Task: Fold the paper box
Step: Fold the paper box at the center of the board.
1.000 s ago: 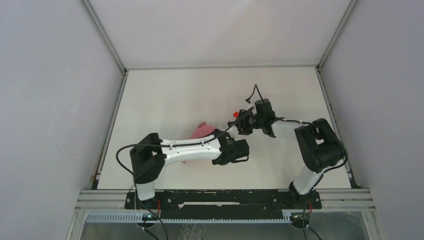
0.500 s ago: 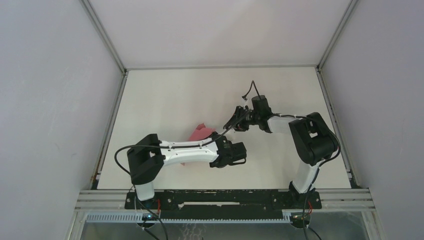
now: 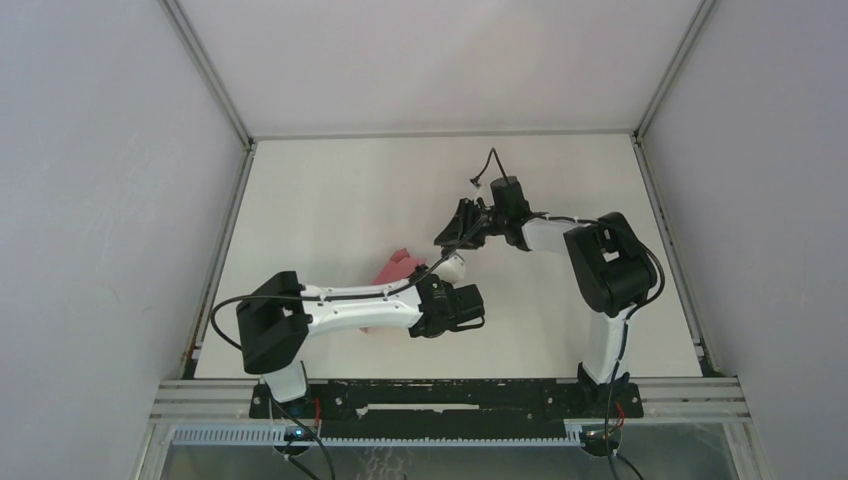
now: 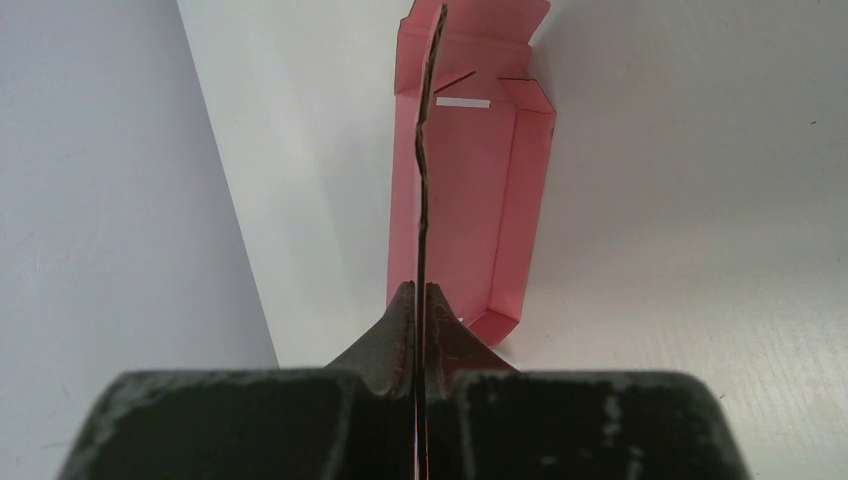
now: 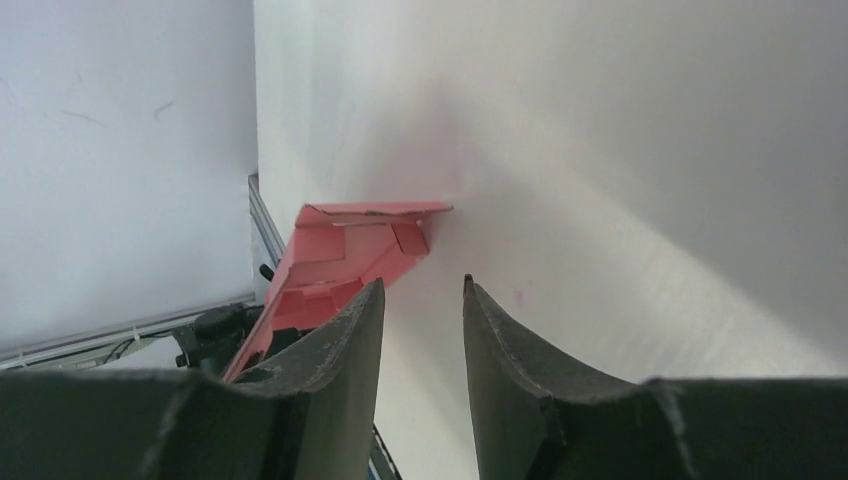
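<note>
The paper box (image 4: 470, 180) is a pink cardboard piece with flaps, partly folded, stretching away from my left gripper (image 4: 420, 290). That gripper is shut on one thin panel of it, seen edge-on between the fingers. From above, the paper box (image 3: 400, 265) shows beside and under the left forearm, near the table's middle. My right gripper (image 5: 425, 280) stands open with nothing between its fingers. The paper box (image 5: 345, 250) lies just beyond and left of its left fingertip, apart from it. From above, the right gripper (image 3: 447, 238) hovers to the right of the box.
White walls enclose the table on three sides, with metal rails (image 3: 222, 240) along the left and right (image 3: 665, 230) edges. A black cable (image 3: 490, 165) loops off the right wrist. The left forearm (image 3: 350, 305) lies across the near-middle of the table.
The right gripper has swung left and toward the back, closer to the box. The left arm has shifted slightly left, still holding the box.
</note>
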Controlling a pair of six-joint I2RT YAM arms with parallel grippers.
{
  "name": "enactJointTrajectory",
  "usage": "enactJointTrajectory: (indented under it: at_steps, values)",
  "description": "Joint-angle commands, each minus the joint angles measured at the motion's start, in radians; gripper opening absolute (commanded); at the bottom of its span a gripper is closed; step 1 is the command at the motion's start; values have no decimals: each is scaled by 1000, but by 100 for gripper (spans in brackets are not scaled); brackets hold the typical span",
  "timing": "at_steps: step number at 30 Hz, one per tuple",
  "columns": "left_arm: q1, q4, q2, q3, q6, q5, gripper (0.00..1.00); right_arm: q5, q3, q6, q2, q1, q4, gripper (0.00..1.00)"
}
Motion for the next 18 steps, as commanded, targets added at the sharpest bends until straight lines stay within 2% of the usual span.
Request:
enactJointTrajectory:
  at_steps: [1,18]
  values:
    - [2,59,-37,-16,-53,52,0,-20,86,10,40,27,-1,44]
    - [2,91,-71,-56,-56,67,0,-55,232,57,189,95,3,41]
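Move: The far flap of the paper box lies about 9 cm to the right hand's left, roughly level with it front to back and some 4 cm lower. The box tray is about 11 cm left of that hand, 5 cm back and 6 cm below; the red block lies some 8 cm ahead, 7 cm right and 6 cm below. From the left hand, already gripping the raised panel, the far flap is about 14 cm ahead, 1 cm right and 8 cm below. The right hand sweeps about 5 cm to its left towards the box's far flap, rising a touch at first and then sinking to end some 1.5 cm lower, its fingers staying partly open and turning about 5 degrees counter-clockwise; it comes close to the flap, though no touch can be seen. The left hand stays in place, fingers shut, and keeps its pinch on the raised panel, steadying the box. ##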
